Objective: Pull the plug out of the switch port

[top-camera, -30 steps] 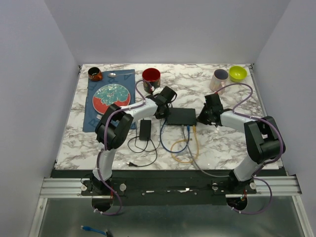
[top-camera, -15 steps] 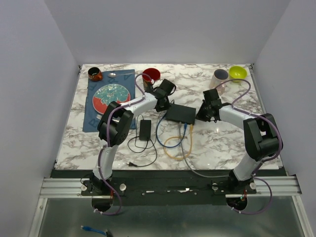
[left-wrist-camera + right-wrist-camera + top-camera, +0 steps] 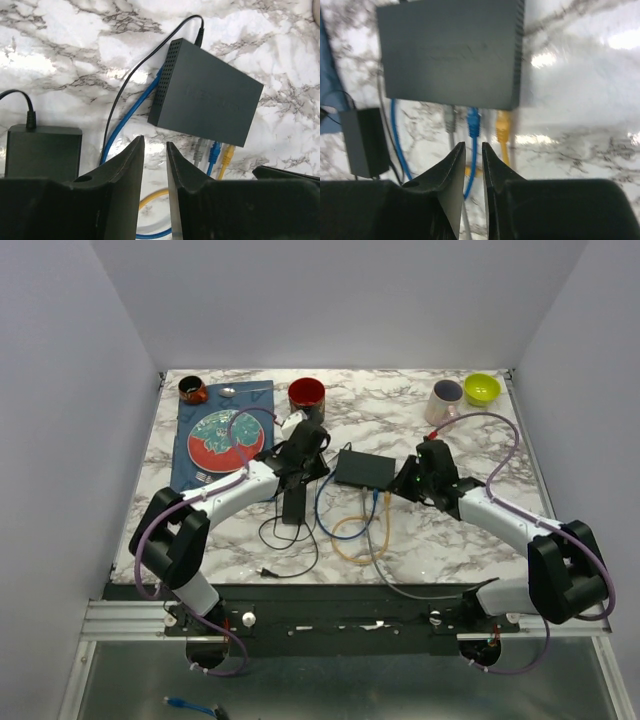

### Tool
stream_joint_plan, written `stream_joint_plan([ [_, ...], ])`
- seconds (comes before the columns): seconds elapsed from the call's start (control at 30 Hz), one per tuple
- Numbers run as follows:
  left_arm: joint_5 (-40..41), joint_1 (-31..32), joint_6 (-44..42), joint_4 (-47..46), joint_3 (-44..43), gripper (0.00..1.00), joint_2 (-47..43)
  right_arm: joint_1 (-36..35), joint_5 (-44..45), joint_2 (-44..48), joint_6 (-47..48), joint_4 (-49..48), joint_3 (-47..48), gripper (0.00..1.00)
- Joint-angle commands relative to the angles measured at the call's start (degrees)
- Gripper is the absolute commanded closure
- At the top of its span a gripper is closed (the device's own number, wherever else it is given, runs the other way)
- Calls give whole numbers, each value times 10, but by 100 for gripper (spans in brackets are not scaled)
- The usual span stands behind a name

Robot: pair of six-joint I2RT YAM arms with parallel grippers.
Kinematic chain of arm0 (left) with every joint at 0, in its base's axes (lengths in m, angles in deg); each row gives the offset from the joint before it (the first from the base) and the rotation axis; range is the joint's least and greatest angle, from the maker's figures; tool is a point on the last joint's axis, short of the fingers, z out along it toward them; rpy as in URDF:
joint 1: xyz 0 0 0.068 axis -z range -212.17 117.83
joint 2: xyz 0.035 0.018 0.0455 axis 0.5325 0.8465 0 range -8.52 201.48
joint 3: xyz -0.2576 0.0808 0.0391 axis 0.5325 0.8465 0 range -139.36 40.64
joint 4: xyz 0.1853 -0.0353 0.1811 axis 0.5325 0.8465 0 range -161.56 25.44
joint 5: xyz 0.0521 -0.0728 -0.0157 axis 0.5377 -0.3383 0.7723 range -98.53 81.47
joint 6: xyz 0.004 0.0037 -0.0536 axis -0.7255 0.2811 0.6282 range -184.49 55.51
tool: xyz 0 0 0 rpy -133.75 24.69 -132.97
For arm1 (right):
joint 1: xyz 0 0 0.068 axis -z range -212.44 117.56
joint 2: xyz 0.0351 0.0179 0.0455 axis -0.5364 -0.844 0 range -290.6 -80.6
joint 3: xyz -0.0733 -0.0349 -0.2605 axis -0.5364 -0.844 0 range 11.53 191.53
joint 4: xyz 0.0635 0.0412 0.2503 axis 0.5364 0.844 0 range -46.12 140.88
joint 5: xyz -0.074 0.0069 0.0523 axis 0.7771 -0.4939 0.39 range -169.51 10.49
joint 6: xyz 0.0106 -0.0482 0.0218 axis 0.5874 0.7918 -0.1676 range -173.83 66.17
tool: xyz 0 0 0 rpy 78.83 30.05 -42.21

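The dark grey switch (image 3: pixel 365 471) lies mid-table with three plugs in its near face: grey (image 3: pixel 451 120), blue (image 3: pixel 473 122) and yellow (image 3: pixel 503 124). A black power lead enters its far side. My left gripper (image 3: pixel 320 462) hovers just left of the switch, its fingers (image 3: pixel 132 165) slightly open with only marble and cable loops showing through the gap. My right gripper (image 3: pixel 402 485) sits at the switch's right near corner. In the right wrist view that gripper (image 3: pixel 473 145) is narrowly open, lined up below the blue plug, whose cable runs behind the gap, apart from the fingers.
A black power adapter (image 3: pixel 294 504) lies left of the switch among looped blue, yellow and black cables (image 3: pixel 362 540). At the back stand a red mug (image 3: pixel 306 393), a patterned plate (image 3: pixel 225 435) on a blue mat, a pink mug (image 3: pixel 443 400) and a green bowl (image 3: pixel 481 388).
Both arms have risen and drawn back toward the near side. My left gripper left the switch's far left corner and its jaws parted. The right jaws widened slightly.
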State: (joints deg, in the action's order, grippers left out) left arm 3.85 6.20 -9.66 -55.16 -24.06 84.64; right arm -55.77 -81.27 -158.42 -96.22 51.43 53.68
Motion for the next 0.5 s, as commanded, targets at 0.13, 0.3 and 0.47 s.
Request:
stream_joint_plan([
  [0.13, -4, 23, 8, -27, 96, 65, -19, -4, 14, 38, 9, -10, -89, 71],
  [0.3, -14, 31, 10, -27, 106, 67, -4, -4, 7, -17, 5, -25, -82, 71],
  [0.47, -11, 35, 13, -27, 128, 67, -24, -4, 31, -87, 4, -35, -47, 71],
])
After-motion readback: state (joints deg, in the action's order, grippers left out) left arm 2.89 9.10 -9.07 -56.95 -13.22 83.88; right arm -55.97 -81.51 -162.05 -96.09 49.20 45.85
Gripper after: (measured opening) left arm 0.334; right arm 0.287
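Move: Under the right hand, about 7 cm down and 1 cm to its left, sits the yellow plug. The blue plug is some 3 cm left of the hand and level with it, the grey plug 5 cm left and 1 cm farther out; the switch's middle is about 6 cm ahead and 6 cm left. From the left hand the switch lies roughly 3 cm ahead, 8 cm right and 10 cm below, the power adapter 4 cm back and 7 cm left. Down and back goes the right hand, sinking about 6 cm and drawing back 4, then straight down at the end, to come in low just short of the yellow plug, tipping slightly downward, fingers still a little open. The left hand also sinks some 6 cm and backs off 5, easing to a stop above the table between power adapter and switch. Neither touches anything. ##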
